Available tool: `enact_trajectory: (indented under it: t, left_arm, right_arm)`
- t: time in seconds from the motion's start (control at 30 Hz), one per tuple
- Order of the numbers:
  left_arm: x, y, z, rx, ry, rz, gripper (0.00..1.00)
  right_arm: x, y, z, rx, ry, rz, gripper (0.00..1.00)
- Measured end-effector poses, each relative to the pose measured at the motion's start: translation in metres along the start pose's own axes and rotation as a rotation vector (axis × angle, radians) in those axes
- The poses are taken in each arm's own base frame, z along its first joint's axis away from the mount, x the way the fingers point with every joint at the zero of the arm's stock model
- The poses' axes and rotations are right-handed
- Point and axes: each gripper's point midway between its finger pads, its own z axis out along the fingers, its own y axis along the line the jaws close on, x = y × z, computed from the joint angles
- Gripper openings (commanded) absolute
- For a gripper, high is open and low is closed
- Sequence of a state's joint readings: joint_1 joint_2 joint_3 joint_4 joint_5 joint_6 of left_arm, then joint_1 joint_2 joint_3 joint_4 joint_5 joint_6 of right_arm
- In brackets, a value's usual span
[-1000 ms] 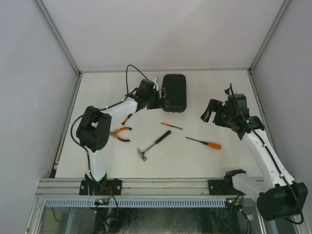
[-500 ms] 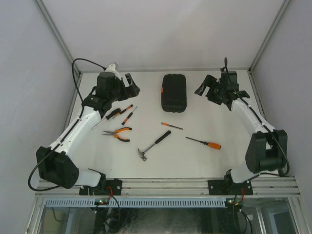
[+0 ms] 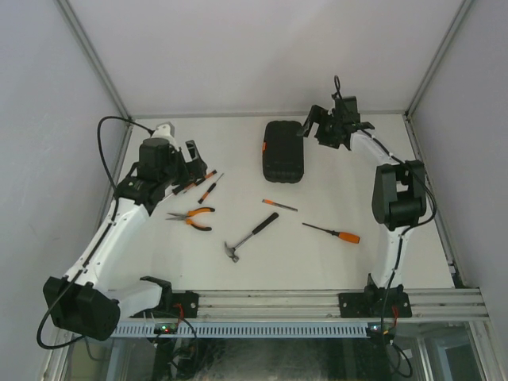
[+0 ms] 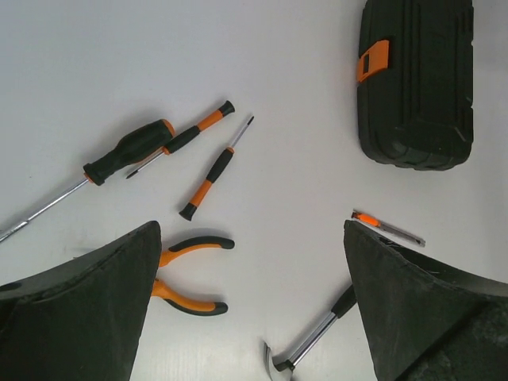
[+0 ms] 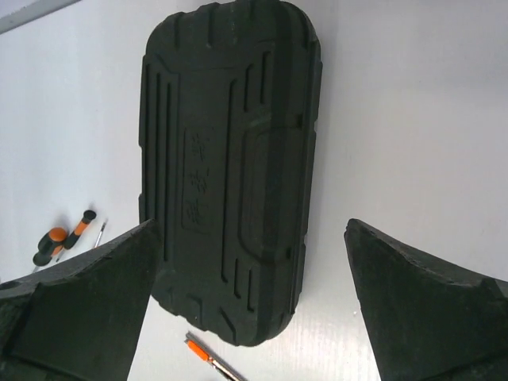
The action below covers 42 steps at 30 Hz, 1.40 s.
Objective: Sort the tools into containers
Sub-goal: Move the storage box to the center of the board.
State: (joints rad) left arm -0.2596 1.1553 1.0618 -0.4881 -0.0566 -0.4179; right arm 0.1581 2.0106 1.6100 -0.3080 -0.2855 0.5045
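The black container, a tool case (image 3: pixel 284 151), lies shut at the back middle of the table, its orange latch (image 4: pixel 373 59) on the left side. My left gripper (image 3: pixel 194 155) hovers open and empty above the screwdrivers (image 4: pixel 210 175) at the left. Orange-handled pliers (image 4: pixel 186 274) and a hammer (image 4: pixel 313 345) lie below it. My right gripper (image 3: pixel 313 127) hangs open and empty at the case's far right corner. In the right wrist view the case (image 5: pixel 230 167) fills the space between the fingers, well below them. An orange-handled screwdriver (image 3: pixel 333 232) lies at the right.
A small orange-tipped utility knife (image 3: pixel 279 205) lies just in front of the case. White walls close the table on the left, back and right. The arm bases stand on a metal rail (image 3: pixel 270 302) at the near edge.
My left arm has swung away from the case, out to the left over the screwdrivers. My right arm has moved from the right side to the back, beside the case.
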Motion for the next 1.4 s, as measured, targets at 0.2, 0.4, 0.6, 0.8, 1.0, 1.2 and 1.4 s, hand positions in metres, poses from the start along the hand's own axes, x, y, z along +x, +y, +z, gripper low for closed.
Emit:
enact_trajectory:
  t: [0.2,0.4,0.6,0.8,1.0,1.2,1.4]
  left_arm:
    - [-0.011,0.008,-0.01,-0.033,-0.051,0.003,1.0]
    - [-0.012,0.019,-0.011,-0.08,-0.058,-0.004,1.0]
    - [-0.013,0.024,-0.012,-0.1,-0.063,-0.006,1.0]
    - [-0.011,0.025,-0.015,-0.098,-0.069,-0.006,0.99]
    - [-0.009,0.024,-0.015,-0.085,-0.071,-0.007,0.98]
    - [-0.008,0.02,-0.015,-0.059,-0.075,-0.006,0.96]
    - [-0.006,0.017,-0.014,-0.039,-0.067,-0.001,0.95]
  right_arm:
    - [-0.007,0.002,0.027,-0.033,0.016,-0.024,1.0]
    - [-0.012,0.007,0.055,-0.056,0.036,-0.052,0.99]
    - [0.002,0.007,0.075,-0.048,0.095,-0.086,0.97]
    - [0.022,0.001,0.081,-0.03,0.162,-0.118,0.92]
    - [0.034,0.001,0.079,-0.049,0.219,-0.185,0.86]
    - [0.04,0.004,0.075,-0.082,0.252,-0.258,0.76]
    - [0.044,0.005,0.071,-0.094,0.273,-0.33,0.71]
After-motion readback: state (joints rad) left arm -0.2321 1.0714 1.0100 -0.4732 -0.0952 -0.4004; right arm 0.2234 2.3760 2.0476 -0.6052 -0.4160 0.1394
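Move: The storage box is the right hand's aim: its middle lies about 10 cm to the left, some 4 cm back and 9 cm below. Down on the board, roughly 13 cm lower than this hand, the utility knife is about 24 cm back and 12 cm left, and the orange-handled screwdriver about 34 cm back and 6 cm right. From the left hand the storage box is some 32 cm right, 9 cm ahead and 18 cm below. Forward, left and down at first, the right hand goes about 5 cm out, then draws back some 3 cm while still sinking and easing left, about 7 cm lower in all, to the far half of the storage box's right edge. There it turns counter-clockwise, over 20 degrees in all, and closes its wide-open fingers by about a quarter, one over the lid and one outside the edge. The open left hand drifts about 2 cm left. ##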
